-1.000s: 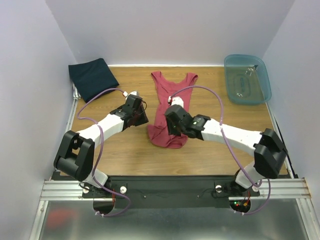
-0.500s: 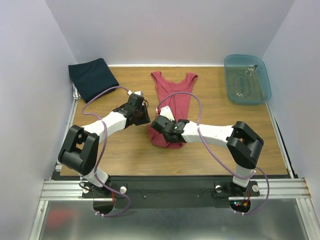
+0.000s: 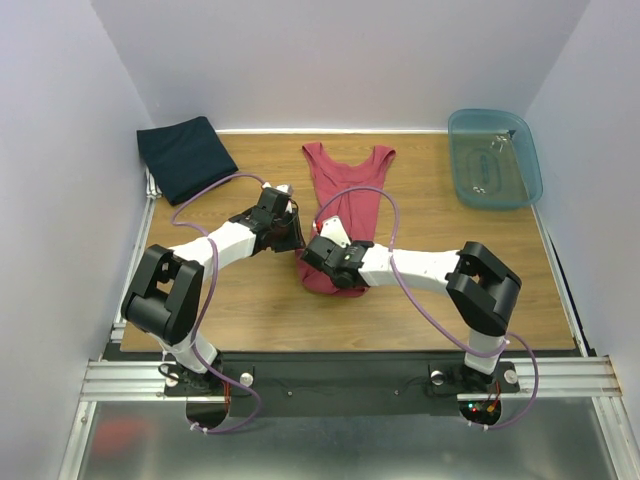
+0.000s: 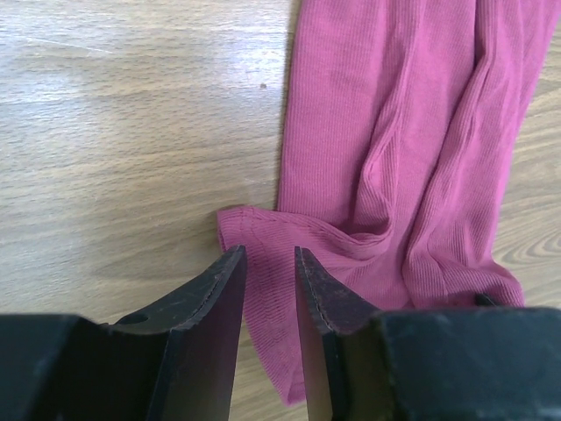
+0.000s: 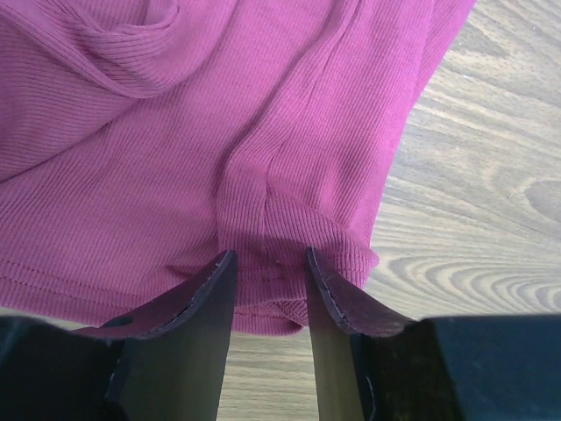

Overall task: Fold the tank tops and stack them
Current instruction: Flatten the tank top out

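Observation:
The maroon tank top [image 3: 335, 175] lies lengthwise mid-table, straps toward the back and rumpled hem toward me. The navy tank top [image 3: 185, 155] sits folded at the back left corner. My left gripper [image 3: 293, 238] is at the maroon top's lower left corner. In the left wrist view it [image 4: 269, 254] is open, jaws straddling that hem corner [image 4: 263, 289] of the ribbed cloth [image 4: 394, 132]. My right gripper [image 3: 312, 258] reaches across to the hem. In the right wrist view it [image 5: 270, 255] is open, with the folded hem edge [image 5: 263, 298] between its fingers and the cloth [image 5: 175, 132] bunched beyond.
A translucent blue plastic tub [image 3: 493, 158] stands at the back right. Purple cables [image 3: 372, 192] loop over both arms, one crossing above the maroon top. White walls close in the table on three sides. Bare wood [image 3: 240, 300] shows in front of the left arm.
The right arm lowered its gripper toward the maroon top's hem. The left gripper slid right to the hem corner and opened slightly.

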Tool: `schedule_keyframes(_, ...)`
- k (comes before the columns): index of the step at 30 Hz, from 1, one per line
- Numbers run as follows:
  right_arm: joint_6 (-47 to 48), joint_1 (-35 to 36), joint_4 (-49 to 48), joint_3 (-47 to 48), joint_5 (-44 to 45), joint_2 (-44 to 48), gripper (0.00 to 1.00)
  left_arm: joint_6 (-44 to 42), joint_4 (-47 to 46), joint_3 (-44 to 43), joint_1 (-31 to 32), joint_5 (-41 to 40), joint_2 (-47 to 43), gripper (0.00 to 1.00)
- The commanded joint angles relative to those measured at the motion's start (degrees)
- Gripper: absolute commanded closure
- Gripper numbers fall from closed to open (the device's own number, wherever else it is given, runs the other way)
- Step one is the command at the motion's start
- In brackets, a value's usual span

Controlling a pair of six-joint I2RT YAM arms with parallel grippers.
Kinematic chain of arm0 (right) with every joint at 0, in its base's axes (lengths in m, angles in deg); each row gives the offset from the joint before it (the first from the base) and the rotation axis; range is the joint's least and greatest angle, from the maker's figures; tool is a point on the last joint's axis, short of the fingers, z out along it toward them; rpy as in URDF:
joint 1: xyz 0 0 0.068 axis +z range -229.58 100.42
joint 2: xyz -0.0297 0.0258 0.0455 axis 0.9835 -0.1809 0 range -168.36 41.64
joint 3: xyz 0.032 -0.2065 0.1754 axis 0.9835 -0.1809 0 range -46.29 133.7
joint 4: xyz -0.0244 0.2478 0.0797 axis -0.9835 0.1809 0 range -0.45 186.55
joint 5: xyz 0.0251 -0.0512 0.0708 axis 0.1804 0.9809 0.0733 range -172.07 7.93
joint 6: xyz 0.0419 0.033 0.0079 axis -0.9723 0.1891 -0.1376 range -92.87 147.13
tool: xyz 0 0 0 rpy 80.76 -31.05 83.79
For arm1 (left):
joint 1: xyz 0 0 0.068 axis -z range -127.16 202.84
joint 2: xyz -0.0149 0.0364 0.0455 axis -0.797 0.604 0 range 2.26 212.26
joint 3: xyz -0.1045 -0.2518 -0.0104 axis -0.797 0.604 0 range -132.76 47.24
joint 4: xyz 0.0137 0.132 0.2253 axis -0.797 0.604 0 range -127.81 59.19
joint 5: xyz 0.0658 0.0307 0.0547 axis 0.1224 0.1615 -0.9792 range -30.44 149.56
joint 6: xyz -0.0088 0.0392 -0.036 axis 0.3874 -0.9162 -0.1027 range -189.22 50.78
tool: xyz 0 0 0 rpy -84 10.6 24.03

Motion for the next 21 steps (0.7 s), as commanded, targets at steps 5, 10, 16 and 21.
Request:
schedule_keyframes(5,-2.51,0.32,-2.61,-1.59,-1.42,0.03,0.62,-1.46,-1.43,-1.77,0.05,1.63,0.32,0.6)
schedule_keyframes(10,-2.77,-0.99,-5.42,-3.08,-5.73,0.29,0.68,-1.81,-1.52,-1.33,-0.04,2.07,0.32,0.6)
schedule_keyframes(16,-3.48,-2.84,-7.36,-5.36,-8.71,2.13,0.74,-1.99,-1.6,-0.71,-0.04,2.33,0.14,0.6)
schedule_keyframes(21,-4.62,-5.03,-8.33,-6.6,-10.65,5.91,0.96,-2.16,-1.43,-0.71,0.05,2.25,0.14,0.61)
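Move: The right hand hovers open over the puckered fold at the tank top's near edge: the fold's middle lies some 3 cm below and about 1 cm back. The lower right corner of the cloth is roughly 5 cm to the right and 1 cm farther out than the hand; the turned-back left flap is about 8 cm to the left and 6 cm ahead. From the left hand, that puckered fold lies some 8 cm back, 10 cm right and 6 cm below. The right hand sinks about 3 cm, easing back by up to a centimetre on the way down, onto the puckered fold near the tank top's bottom hem. Its fingers, partly open at first, draw almost shut while it descends, mostly near the bottom, and pinch the fold between their tips, the wrist rolling its left side up and tipping down by some 10 degrees in all. ##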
